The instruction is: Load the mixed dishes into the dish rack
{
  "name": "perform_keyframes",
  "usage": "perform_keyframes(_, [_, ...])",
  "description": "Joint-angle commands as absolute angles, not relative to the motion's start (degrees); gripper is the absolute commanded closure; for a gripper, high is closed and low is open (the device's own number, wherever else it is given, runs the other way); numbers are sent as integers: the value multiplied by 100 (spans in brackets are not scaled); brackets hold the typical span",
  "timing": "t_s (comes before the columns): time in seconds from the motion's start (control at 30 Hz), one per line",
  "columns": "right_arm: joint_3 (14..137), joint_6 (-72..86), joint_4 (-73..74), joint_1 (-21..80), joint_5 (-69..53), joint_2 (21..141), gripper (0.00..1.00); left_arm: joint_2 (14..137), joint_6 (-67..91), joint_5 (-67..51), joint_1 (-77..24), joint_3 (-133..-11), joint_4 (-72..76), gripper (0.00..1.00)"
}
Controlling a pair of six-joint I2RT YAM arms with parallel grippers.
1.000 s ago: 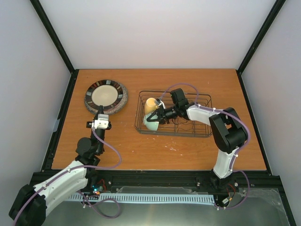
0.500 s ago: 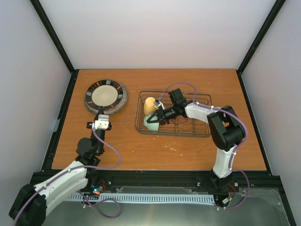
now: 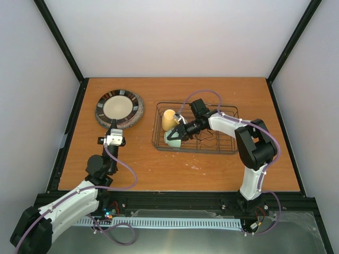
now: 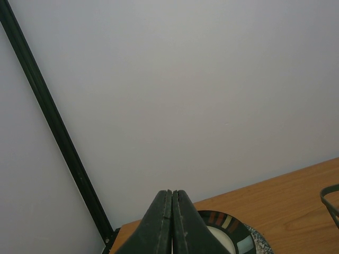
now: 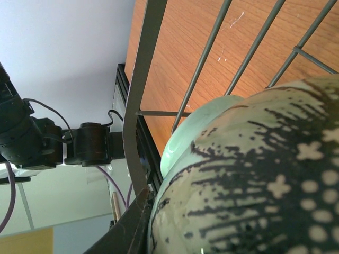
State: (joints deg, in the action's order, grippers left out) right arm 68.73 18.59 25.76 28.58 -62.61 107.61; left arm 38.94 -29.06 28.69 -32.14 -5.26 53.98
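The black wire dish rack (image 3: 212,138) stands right of centre. A small yellow mug (image 3: 169,119) sits in its left end. My right gripper (image 3: 180,132) is shut on the rim of the pale mint-green bowl (image 3: 172,139), held tilted at the rack's front left corner. In the right wrist view the bowl (image 5: 254,174) fills the frame against the rack wires (image 5: 142,79); one finger (image 5: 130,230) shows, the other is hidden. The cream plate with a striped rim (image 3: 119,107) lies on a speckled-rim plate (image 3: 139,119). My left gripper (image 3: 113,128) hovers shut and empty near their front edge.
The black frame rail (image 3: 69,132) runs along the table's left side, and white walls close the back and both sides. In the left wrist view the striped plate (image 4: 233,233) lies just past the shut fingers (image 4: 159,222), and the rack's corner (image 4: 331,203) shows at the right edge.
My right gripper has shifted slightly with the bowl, which now sits a little lower and more tilted at the rack's front left corner. The left arm has not moved.
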Motion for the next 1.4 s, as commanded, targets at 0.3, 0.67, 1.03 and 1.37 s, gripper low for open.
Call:
perform_keyframes(0.3, [6731, 2019, 3123, 2885, -6119, 10686, 97, 3904, -2789, 2693, -3173, -595, 5418, 99])
perform_keyframes(0.67, [7156, 3434, 1740, 2848, -7090, 9719, 97, 3765, -1478, 928, -3168, -1142, 4036, 73])
perform_keyframes(1.03, [7260, 3563, 1759, 2848, -7010, 9161, 97, 4976, 427, -1504, -3173, -3288, 1870, 34])
perform_keyframes(1.37, [7571, 3084, 2465, 2848, -6893, 8929, 97, 6261, -213, -3725, -3138, -4920, -332, 38])
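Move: The green bowl, already pinched by the right hand low at the rack's left end, lies about 25 cm to the left hand's right, level with it fore and aft and some 15 cm below. Its middle is about 2 cm back from and 2 cm below the right hand. From the right hand, the yellow mug stands 10 cm ahead, 2 cm left and 4 cm lower; the rack's middle is 5 cm ahead, 12 cm right and 6 cm lower. The right hand keeps its pinch on the green bowl and raises it almost straight up by about 14 cm, tilting some 10 degrees so its fingers point less steeply down, then holds it roughly there above the rack. Meanwhile the left hand swings rightward about 19 cm towards the bowl, ending some 4 cm higher, turning nearly 60 degrees clockwise and tipping down about 30 as its shut fingers spread to roughly two thirds open; they come close to the bowl beside the right fingers, but no touch can be made out. ##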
